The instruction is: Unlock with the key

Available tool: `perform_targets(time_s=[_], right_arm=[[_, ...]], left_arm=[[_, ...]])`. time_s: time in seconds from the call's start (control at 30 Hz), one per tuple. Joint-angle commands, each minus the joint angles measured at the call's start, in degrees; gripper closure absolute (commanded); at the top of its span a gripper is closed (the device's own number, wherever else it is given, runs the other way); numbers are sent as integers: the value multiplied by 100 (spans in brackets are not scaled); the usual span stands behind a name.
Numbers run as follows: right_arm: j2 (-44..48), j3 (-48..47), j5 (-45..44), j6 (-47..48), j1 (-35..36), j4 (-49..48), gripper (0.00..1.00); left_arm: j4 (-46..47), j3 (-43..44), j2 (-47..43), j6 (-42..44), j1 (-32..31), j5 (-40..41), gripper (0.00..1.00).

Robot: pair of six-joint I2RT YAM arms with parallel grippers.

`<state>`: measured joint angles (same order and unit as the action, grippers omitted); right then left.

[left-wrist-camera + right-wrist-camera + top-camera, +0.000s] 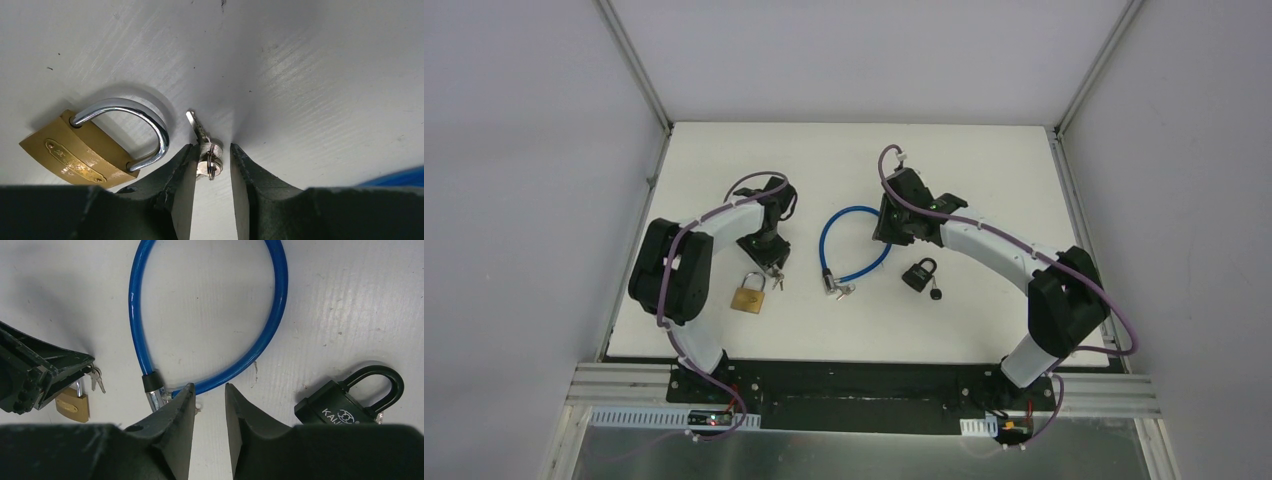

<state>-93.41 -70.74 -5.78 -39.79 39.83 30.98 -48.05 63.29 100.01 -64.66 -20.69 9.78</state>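
Observation:
A brass padlock point(75, 155) with a steel shackle lies on the white table, also seen as the brass padlock point(748, 296) from above. Right of it lies a small bunch of keys point(202, 142) on a ring. My left gripper point(211, 146) stands low over them, open. The keys sit between its fingers, against the left finger point(182, 170) and apart from the right one. My right gripper point(209, 385) is open and empty, its tips just short of the blue cable lock point(270, 330). A black padlock point(345, 405) lies to its right.
The cable lock's metal end point(154, 397) lies by the right gripper's left finger, with small keys point(844, 291) beside it in the top view. The black padlock point(921, 273) has a dark key point(938, 294) next to it. Grey walls enclose the table point(984, 170).

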Motion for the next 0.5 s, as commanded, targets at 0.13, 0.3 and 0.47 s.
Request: perform_targets(time_s=[0.13,0.3,0.47], right_arm=[[-174,-310,-27,81,-39,49,69],[-188,-339,-12,10,-103,36,70],[-162,-273,230,-41,-210,-150,70]], left_arm=[[143,-106,-16,130,-49,8,75],[137,-113,-162,335,-49,52,100],[155,-130,-710,731,-49,51,100]])
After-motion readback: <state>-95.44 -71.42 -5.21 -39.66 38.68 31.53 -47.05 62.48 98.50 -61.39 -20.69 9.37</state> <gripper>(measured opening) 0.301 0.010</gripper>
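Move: The small keys for the brass padlock lie right at the left hand, their bows already between its half-open pads, their middle about 1 cm back and 1 cm below. The brass padlock stands some 5 cm to the left and 5 cm back; the blue cable's silver lock end is roughly 11 cm to the right and 3 cm back, all about 1 cm lower. From the right hand, the keys lie about 22 cm left, 2 cm back and 10 cm below. The left hand, pointing straight down close over the table, stays put while its fingers close from about a third open to shut, pinching the keys at their bows, and only at the end begins to rise, by about half a centimetre, with a slight clockwise turn of some 3 degrees. Meanwhile the empty right hand sinks about 1 cm above the blue cable, its fingers staying part open and touching nothing. ##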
